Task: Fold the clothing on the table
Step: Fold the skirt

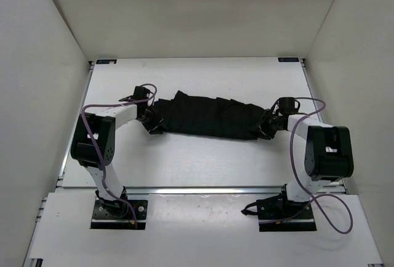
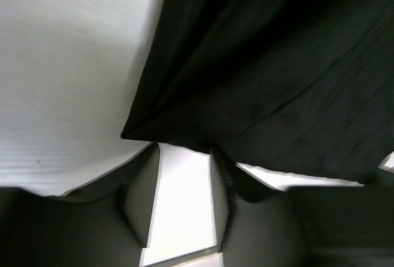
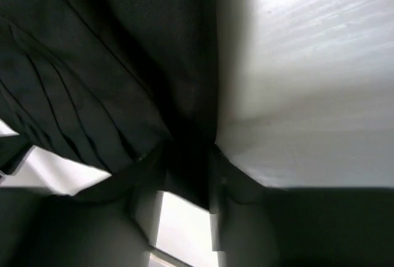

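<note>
The black ribbed clothing [image 1: 209, 116] lies as a long band across the middle of the white table [image 1: 197, 162]. My left gripper [image 1: 152, 121] is at its left end and my right gripper [image 1: 266, 128] at its right end. In the left wrist view the clothing [image 2: 277, 64] ends right at the tips of the left gripper [image 2: 184, 150]. Its jaws stand apart with bare table [image 2: 61, 64] between them. In the right wrist view a fold of the clothing [image 3: 92, 64] hangs down into the right gripper [image 3: 188, 153], whose jaws are also apart.
White walls [image 1: 37, 64] close in the table on the left, right and back. A silver rail [image 1: 203, 189] runs along the near edge, with both arm bases [image 1: 120, 213] just in front of it. Purple cables [image 1: 326, 218] loop off each arm.
</note>
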Tool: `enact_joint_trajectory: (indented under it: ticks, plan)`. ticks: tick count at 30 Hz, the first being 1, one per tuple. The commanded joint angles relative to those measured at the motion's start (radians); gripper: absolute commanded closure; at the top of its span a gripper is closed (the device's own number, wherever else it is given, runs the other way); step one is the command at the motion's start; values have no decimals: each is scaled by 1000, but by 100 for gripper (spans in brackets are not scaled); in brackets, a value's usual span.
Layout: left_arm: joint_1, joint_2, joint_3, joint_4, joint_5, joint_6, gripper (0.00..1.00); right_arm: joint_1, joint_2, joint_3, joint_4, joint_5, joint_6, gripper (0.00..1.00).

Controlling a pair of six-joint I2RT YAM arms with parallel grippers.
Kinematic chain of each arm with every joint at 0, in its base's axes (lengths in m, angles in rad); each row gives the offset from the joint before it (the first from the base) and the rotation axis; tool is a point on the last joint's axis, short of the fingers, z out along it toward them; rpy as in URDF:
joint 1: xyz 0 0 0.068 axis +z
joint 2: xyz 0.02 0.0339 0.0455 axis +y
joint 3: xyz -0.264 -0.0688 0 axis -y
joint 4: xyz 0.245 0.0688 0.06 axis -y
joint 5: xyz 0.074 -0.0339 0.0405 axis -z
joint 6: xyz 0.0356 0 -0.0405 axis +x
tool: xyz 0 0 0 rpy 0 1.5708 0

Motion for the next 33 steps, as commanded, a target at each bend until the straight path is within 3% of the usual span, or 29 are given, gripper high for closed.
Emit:
enact_joint_trajectory:
  ticks: [1,4,7,8,11,17,21,27,33]
  plan:
    - [14,-3,17,84,-68,-40,58,8,33,-23,117,-41,28,76]
    - [21,10,11,98,-75,-46,72,-9,61,-16,116,-102,3,100]
    - [25,18,-18,112,-59,-60,87,-24,54,-14,68,-101,-46,100]
    - [21,15,-27,131,-45,-66,100,-35,41,-5,45,-101,-72,100]
    - [-10,-14,-75,158,-10,-81,100,-98,38,30,-62,-99,-156,100]
    - [-192,-149,-209,237,-75,-210,100,-106,24,240,-369,91,-322,100]
    - [-249,-108,-199,268,-79,-255,100,67,-48,364,-417,132,-262,100]
    - [-248,-108,-214,309,-92,-293,100,423,10,561,-280,96,-124,100]
    - [-220,-97,-236,338,-82,-252,100,616,292,870,-308,56,-112,100]
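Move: The skirt lies dark and already folded narrow between the hands. Its near left corner is at the left fingertips, about 1 cm ahead and 1 cm below, with the far left corner about 14 cm ahead. Its near right corner sits right between the right fingers, about 1 cm below the hand point, with the far right corner some 12 cm ahead and 1 cm to the right. The skirt's middle is about 8 cm ahead and 22 cm left of the right hand. Both hands pinch the skirt's near corners as the fingers shut completely. The left hand, after nudging forward, then drags its corner right along the table, some 7 cm overall and a little back. The right hand first pulls about 5 cm right, then lifts its corner about 15 cm and sweeps it about 25 cm left over the skirt towards the left hand, turning about 35 degrees counter-clockwise. ##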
